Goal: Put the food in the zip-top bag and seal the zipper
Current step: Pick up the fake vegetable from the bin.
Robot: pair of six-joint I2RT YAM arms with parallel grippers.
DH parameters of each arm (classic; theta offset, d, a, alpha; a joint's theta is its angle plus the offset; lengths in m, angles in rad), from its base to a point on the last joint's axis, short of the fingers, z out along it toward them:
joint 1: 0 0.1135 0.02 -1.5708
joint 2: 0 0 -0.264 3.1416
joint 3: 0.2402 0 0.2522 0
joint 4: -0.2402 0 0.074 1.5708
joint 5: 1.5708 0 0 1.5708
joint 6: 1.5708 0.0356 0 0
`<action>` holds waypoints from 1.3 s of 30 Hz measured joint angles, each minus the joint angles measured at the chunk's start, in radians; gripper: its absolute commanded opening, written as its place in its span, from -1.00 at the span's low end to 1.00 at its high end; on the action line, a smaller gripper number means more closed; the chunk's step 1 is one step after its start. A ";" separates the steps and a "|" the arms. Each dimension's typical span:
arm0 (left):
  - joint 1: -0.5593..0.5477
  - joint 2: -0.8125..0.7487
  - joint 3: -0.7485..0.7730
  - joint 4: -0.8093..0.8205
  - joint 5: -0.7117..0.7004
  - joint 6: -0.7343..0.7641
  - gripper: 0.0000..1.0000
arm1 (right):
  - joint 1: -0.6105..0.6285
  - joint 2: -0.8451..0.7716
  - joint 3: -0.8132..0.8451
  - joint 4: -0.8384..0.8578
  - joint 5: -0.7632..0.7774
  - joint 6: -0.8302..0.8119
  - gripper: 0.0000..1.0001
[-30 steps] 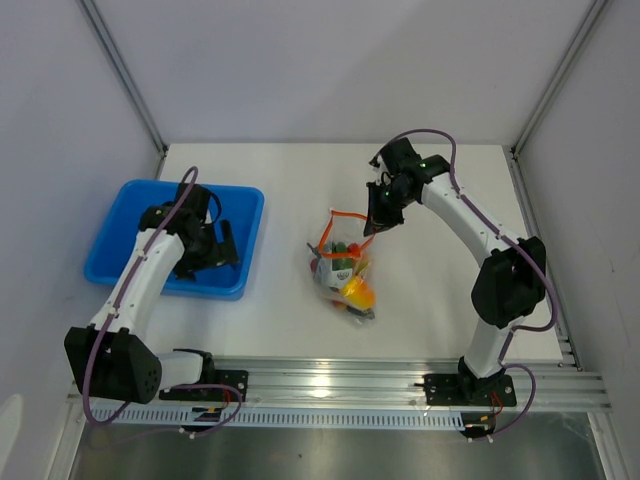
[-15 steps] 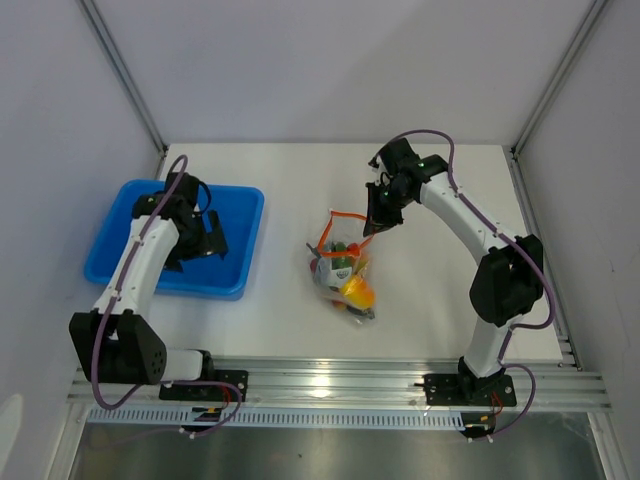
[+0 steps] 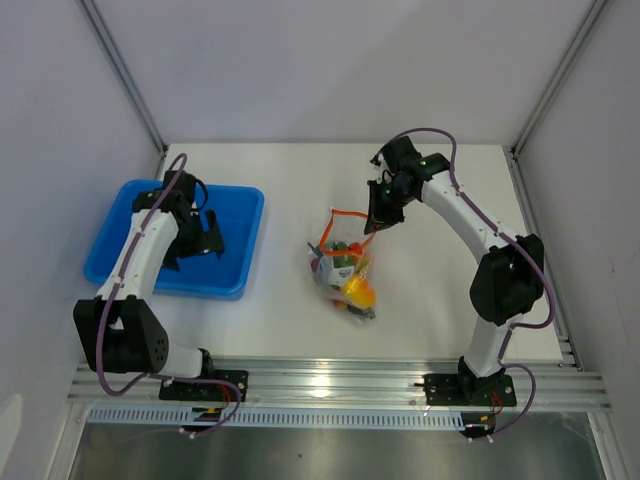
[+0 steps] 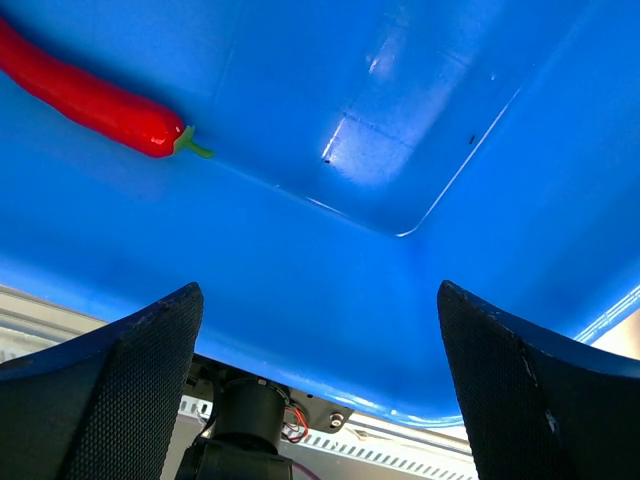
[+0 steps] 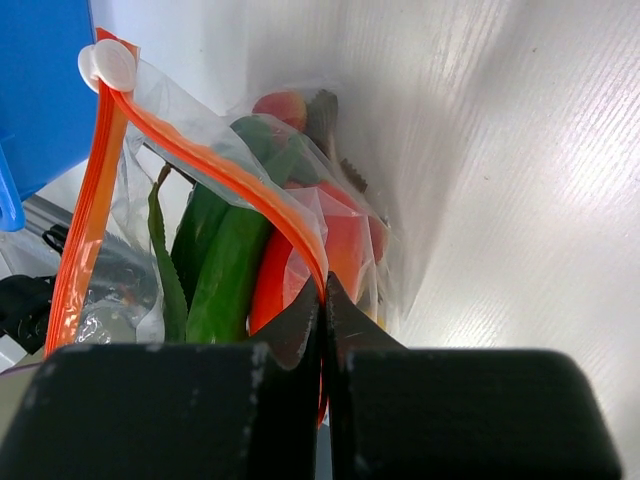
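The clear zip-top bag [image 3: 340, 268] lies mid-table, holding green peppers [image 5: 225, 270], red pieces [image 5: 345, 240] and a yellow-orange mango [image 3: 358, 292]. My right gripper [image 3: 372, 226] is shut on the bag's red-orange zipper [image 5: 200, 150], pinching the strip at its near end [image 5: 322, 285] and lifting that edge. A white slider [image 5: 108, 65] sits at the strip's far end. My left gripper [image 4: 318, 290] hangs open over the blue tray [image 3: 240, 200], with nothing between its fingers. One red chili pepper [image 4: 95, 100] lies on the tray floor, up and left of the jaws.
The blue tray [image 4: 400, 130] sits at the table's left side. Metal frame posts [image 3: 130, 80] rise at the back corners, and a rail [image 3: 330, 385] runs along the near edge with both arm bases.
My left arm has swung slightly back and left over the tray, still open. The right gripper and the bag have not moved.
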 measured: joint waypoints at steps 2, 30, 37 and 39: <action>0.000 0.006 0.000 0.001 0.000 0.000 0.99 | -0.002 0.004 0.000 0.000 -0.003 0.000 -1.00; 0.149 0.347 0.278 -0.183 -0.186 -0.481 0.99 | -0.019 0.079 0.039 0.022 -0.053 0.006 -1.00; 0.197 0.434 0.253 -0.186 -0.347 -0.589 0.99 | -0.071 0.079 0.038 0.011 -0.056 0.006 -1.00; 0.212 0.453 0.204 -0.177 -0.365 -0.609 0.99 | -0.082 0.079 0.037 0.008 -0.057 0.007 -1.00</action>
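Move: The red chili pepper lies on the blue bin's floor, about 16 cm to the left of the left gripper, nearly level with it fore and aft and some 12 cm below, stem end nearer the gripper. The bin's middle is about 7 cm left of the gripper, 5 cm ahead and 11 cm down. From the right gripper, which already grips the bag's rim, the pepper lies around 54 cm left, 7 cm back and 15 cm below. Sweep the left gripper leftward about 10 cm towards the pepper: first ease it some 4 cm forward, then swing left while drawing back that 4 cm and sinking about 5 cm. Turn it roughly 45 degrees counter-clockwise, fingers wide open and tilting to the left. Keep the right fingers shut on the bag's rim, letting that hand sink slightly and drift first left, then right, ending about 3 cm away, mostly forward. ##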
